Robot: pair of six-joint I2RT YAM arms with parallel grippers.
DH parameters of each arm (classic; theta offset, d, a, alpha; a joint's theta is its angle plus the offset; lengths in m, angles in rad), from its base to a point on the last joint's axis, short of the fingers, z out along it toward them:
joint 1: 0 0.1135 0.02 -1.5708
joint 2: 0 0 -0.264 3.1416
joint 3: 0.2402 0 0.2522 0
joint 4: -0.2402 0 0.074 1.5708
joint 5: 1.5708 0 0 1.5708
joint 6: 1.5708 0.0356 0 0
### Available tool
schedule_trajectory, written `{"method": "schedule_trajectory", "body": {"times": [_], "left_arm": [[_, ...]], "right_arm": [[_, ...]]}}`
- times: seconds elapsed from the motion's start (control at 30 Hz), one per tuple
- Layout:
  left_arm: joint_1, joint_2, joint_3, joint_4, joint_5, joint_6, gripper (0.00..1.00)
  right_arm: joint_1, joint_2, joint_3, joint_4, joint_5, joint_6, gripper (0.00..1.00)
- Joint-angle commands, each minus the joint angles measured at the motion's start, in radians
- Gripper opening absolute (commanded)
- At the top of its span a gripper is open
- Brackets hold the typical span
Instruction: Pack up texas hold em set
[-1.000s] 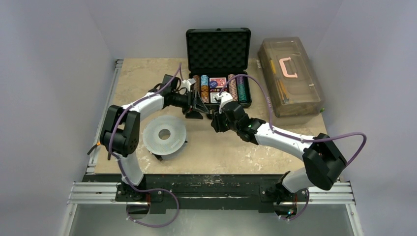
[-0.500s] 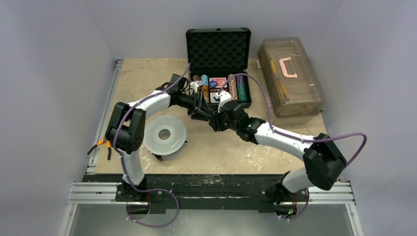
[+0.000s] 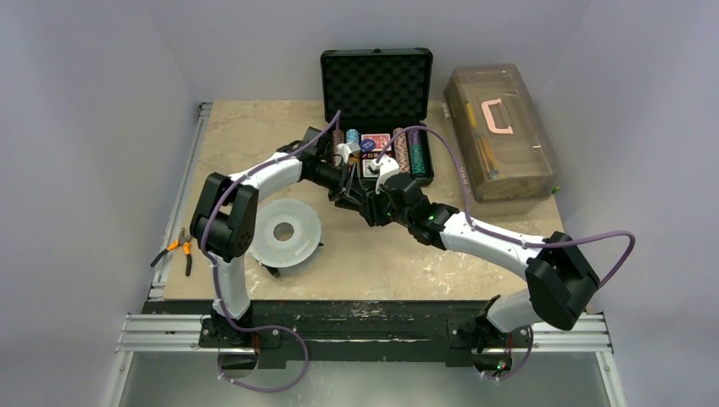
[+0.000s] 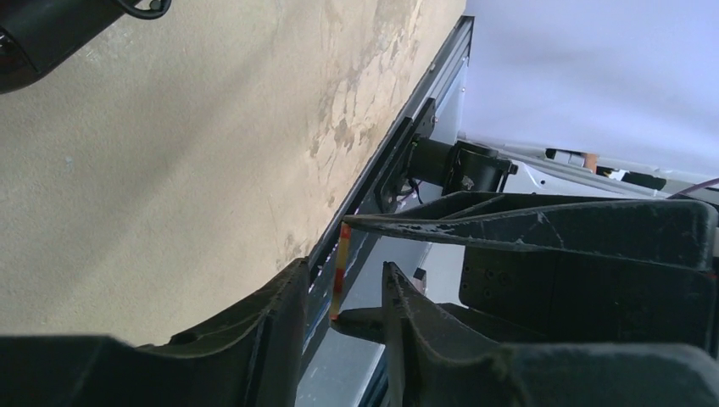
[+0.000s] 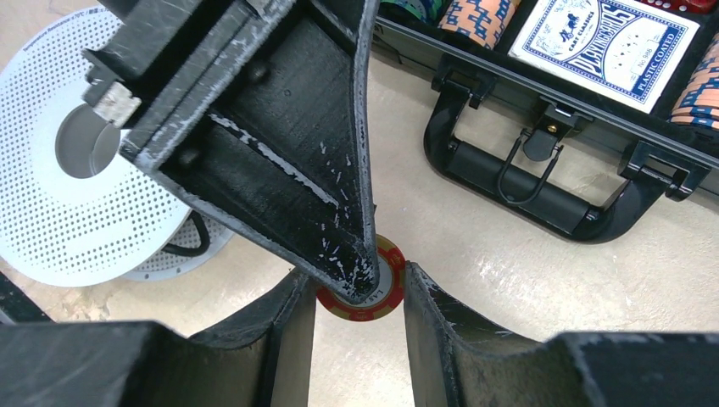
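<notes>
The texas hold em set is an open black case (image 3: 376,80) at the table's far side, holding rows of chips (image 3: 405,151) and a red card deck (image 3: 376,141). In the right wrist view its handle (image 5: 526,182) and a card deck (image 5: 602,38) lie just beyond my fingers. In front of the case, my right gripper (image 5: 356,275) is shut on the rim of one red-and-yellow chip (image 5: 373,303), held above the table. My left gripper (image 4: 341,288) straddles that chip (image 4: 339,267), seen edge-on, with a gap on each side, so it is open. One left finger (image 5: 280,144) covers most of the chip's face.
A perforated grey-white disc (image 3: 284,231) lies left of centre beside the left arm. At the right of the case stands a translucent brown toolbox (image 3: 500,144) with a pink handle. Orange-handled pliers (image 3: 178,250) rest on the left rail.
My left arm has swung right until its fingers meet the right gripper, and its jaws have narrowed around the chip. The right arm has hardly moved. The pliers have come fully into view.
</notes>
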Motion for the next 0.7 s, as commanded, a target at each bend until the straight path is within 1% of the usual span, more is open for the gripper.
{"method": "schedule_trajectory", "body": {"times": [0.0,0.13,0.17,0.23,0.3,0.33,0.37,0.4,0.43,0.47,0.5,0.53,0.57,0.63,0.67], "left_arm": [[-0.007,0.014,0.030,-0.022,0.033,0.040,0.34],[-0.014,0.026,0.029,-0.009,0.066,0.038,0.27],[-0.015,0.027,0.028,-0.005,0.072,0.036,0.21],[-0.017,0.023,0.027,-0.002,0.073,0.039,0.13],[-0.017,0.010,0.021,0.011,0.069,0.037,0.02],[-0.018,0.002,0.015,0.023,0.069,0.033,0.00],[-0.016,-0.007,0.009,0.037,0.069,0.027,0.00],[-0.017,-0.017,0.002,0.048,0.071,0.023,0.00],[-0.016,-0.028,-0.001,0.053,0.072,0.023,0.00],[-0.014,-0.040,-0.006,0.060,0.076,0.027,0.00],[-0.013,-0.056,-0.011,0.071,0.080,0.030,0.00],[-0.011,-0.069,-0.015,0.080,0.090,0.037,0.00],[-0.011,-0.084,-0.018,0.095,0.105,0.043,0.00],[-0.011,-0.114,-0.027,0.134,0.143,0.048,0.00],[-0.012,-0.130,-0.034,0.159,0.164,0.048,0.00]], "right_arm": [[0.003,-0.046,0.030,0.052,0.040,-0.008,0.10],[0.002,-0.050,0.028,0.061,0.050,-0.009,0.10],[0.002,-0.049,0.031,0.062,0.051,-0.008,0.10],[0.003,-0.048,0.033,0.062,0.052,-0.010,0.10],[0.003,-0.044,0.038,0.056,0.057,-0.012,0.10],[0.003,-0.045,0.039,0.049,0.060,-0.014,0.12],[0.003,-0.045,0.041,0.038,0.069,-0.014,0.17],[0.003,-0.046,0.043,0.017,0.083,-0.012,0.27],[0.003,-0.052,0.044,-0.001,0.089,-0.006,0.41],[0.002,-0.066,0.039,-0.004,0.062,0.004,0.54],[-0.001,-0.083,0.032,-0.030,0.040,0.007,0.65],[-0.003,-0.101,0.027,-0.050,0.002,0.000,0.71],[-0.005,-0.121,0.034,-0.081,-0.034,-0.004,0.73],[-0.029,-0.164,0.044,-0.133,-0.131,0.012,0.74],[-0.062,-0.187,0.042,-0.143,-0.231,0.032,0.74]]}}
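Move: The poker chip is edge-on at the left fingertips, only about 2 cm to the right of that hand's point and 1 cm below. The right hand already pinches it by the rim, its middle roughly 1 cm ahead and 1 cm left of that hand. From the left hand, the case handle lies some 6 cm ahead and 3 cm right, the open case's tray about 17 cm ahead and 3 cm right, and the white spool about 20 cm left and 3 cm back, all roughly 10 cm lower. Keep the left gripper nearly in place around the chip, easing it down about half a centimetre, and close its fingers from roughly a third open until they pinch the chip's two faces. Hold the right hand steady on the rim until then; next, open it wide and start drawing it up, back and to the right, about 2 cm, away from the chip, as the left hand rises about 1 cm. ##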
